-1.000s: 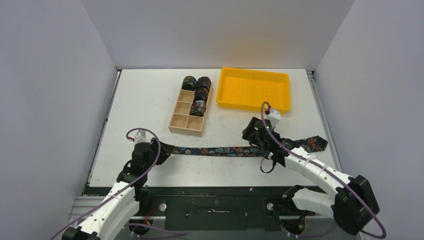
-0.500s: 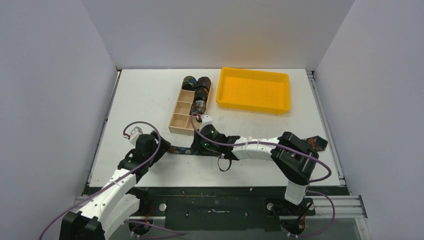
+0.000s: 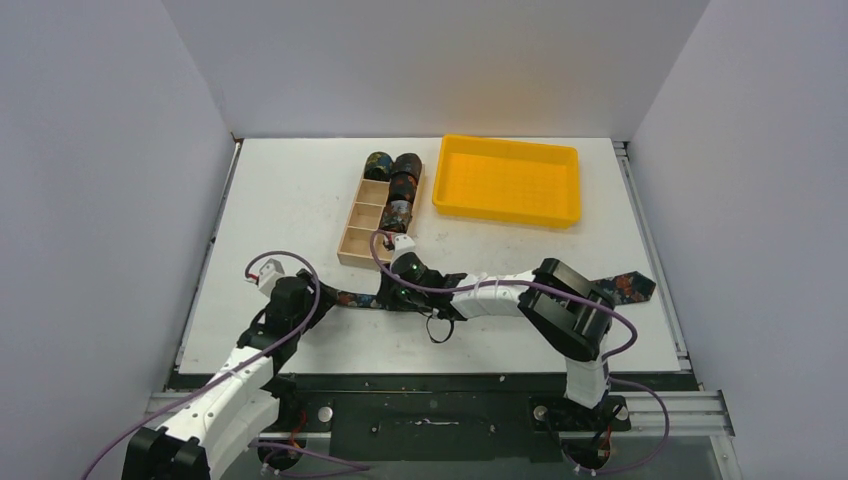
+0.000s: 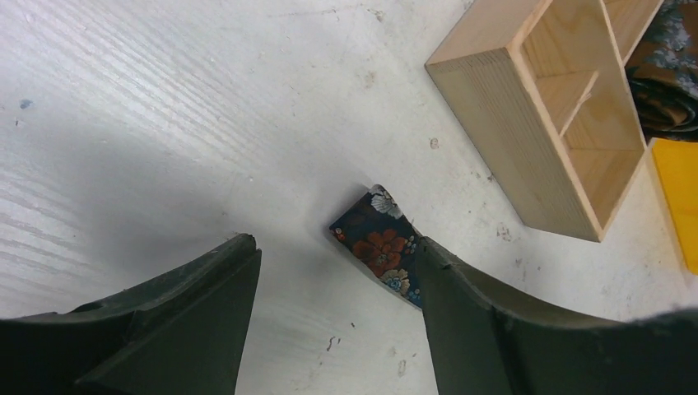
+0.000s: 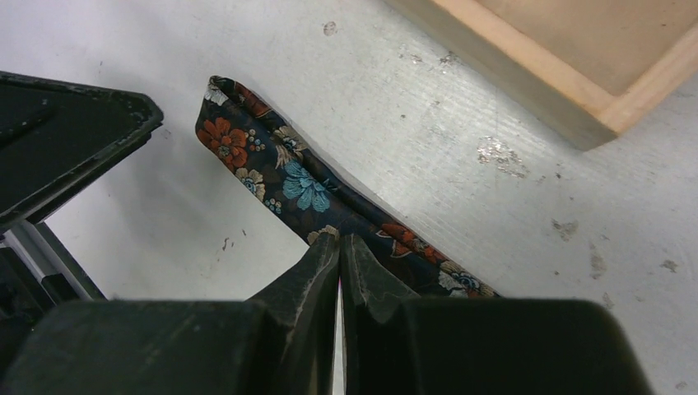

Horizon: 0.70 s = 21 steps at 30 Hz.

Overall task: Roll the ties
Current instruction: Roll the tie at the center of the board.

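One dark floral tie [image 3: 350, 298] lies flat across the near table, and its wide end [image 3: 625, 287] shows at the right. My right arm covers the tie's middle. The narrow end [image 4: 379, 239] lies on the table between the fingers of my open left gripper [image 4: 333, 255], close to the right finger and held by neither. My right gripper [image 5: 339, 240] is shut, its tips pinching the tie's near edge [image 5: 280, 177] a short way from that end. From above, the left gripper [image 3: 312, 298] and right gripper [image 3: 392, 295] face each other. Four rolled ties [image 3: 405, 170] sit in the wooden box.
The wooden compartment box [image 3: 360, 245] stands just behind the right gripper and also shows as the box [image 5: 576, 74] and the box [image 4: 510, 107]. A yellow tray [image 3: 507, 180] sits at the back right. Grey walls close in both sides.
The right arm swung left from the tie's right part to its narrow end and shut there. The left gripper opened, let go of the end and drew back slightly.
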Each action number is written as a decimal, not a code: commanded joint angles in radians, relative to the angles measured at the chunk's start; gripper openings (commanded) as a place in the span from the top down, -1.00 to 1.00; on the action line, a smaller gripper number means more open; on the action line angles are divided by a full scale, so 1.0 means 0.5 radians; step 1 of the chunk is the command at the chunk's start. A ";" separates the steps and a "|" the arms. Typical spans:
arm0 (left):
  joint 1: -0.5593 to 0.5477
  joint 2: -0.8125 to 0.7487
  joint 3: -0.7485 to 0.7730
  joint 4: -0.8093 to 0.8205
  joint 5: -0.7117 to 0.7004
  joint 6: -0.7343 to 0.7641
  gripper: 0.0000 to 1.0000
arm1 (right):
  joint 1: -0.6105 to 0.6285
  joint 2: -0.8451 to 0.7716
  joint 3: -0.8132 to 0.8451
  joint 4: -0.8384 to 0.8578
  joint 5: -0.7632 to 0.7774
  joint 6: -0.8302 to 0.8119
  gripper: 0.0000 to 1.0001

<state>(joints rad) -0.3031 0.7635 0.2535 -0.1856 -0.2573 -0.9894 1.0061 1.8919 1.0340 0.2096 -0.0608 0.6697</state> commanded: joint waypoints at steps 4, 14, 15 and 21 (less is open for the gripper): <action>0.038 0.121 -0.047 0.442 0.023 0.024 -0.25 | 0.112 0.112 0.259 -0.033 0.020 -0.001 0.89; 0.048 0.222 -0.202 0.762 0.120 0.140 0.06 | 0.114 0.235 0.414 -0.190 0.040 0.023 0.89; 0.048 0.228 -0.210 0.791 0.127 0.145 0.08 | 0.114 0.248 0.424 -0.212 0.048 0.024 0.89; 0.049 0.302 -0.230 0.910 0.130 0.159 0.08 | 0.102 0.304 0.456 -0.273 0.036 0.052 0.89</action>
<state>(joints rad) -0.2848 0.8902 0.1352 0.1440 -0.2050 -0.9295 1.0657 2.0277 1.2148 0.0998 -0.0574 0.6830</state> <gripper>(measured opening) 0.458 0.059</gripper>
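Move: The tie's folded left end lies only about 2 cm ahead and 2 cm to the right of my left hand, some 3 cm below it. From my closed right fingers that end is roughly 10 cm to the left, hardly farther out, and 3 cm down. The wooden tray's middle is some 17 cm ahead and 12 cm right of my left hand. The nearest rolled tie in the tray stands level with the tray's middle, 3 cm to its right. My closed right hand slides about 4 cm left over the tie strip towards its folded end, rising slightly, then sinks some 2 cm to bring its fingertips down onto the cloth. Meanwhile my left hand eases down about 2 cm and a little forward, narrowing its half-open fingers around that end, one fingertip reaching over the tie's edge. ##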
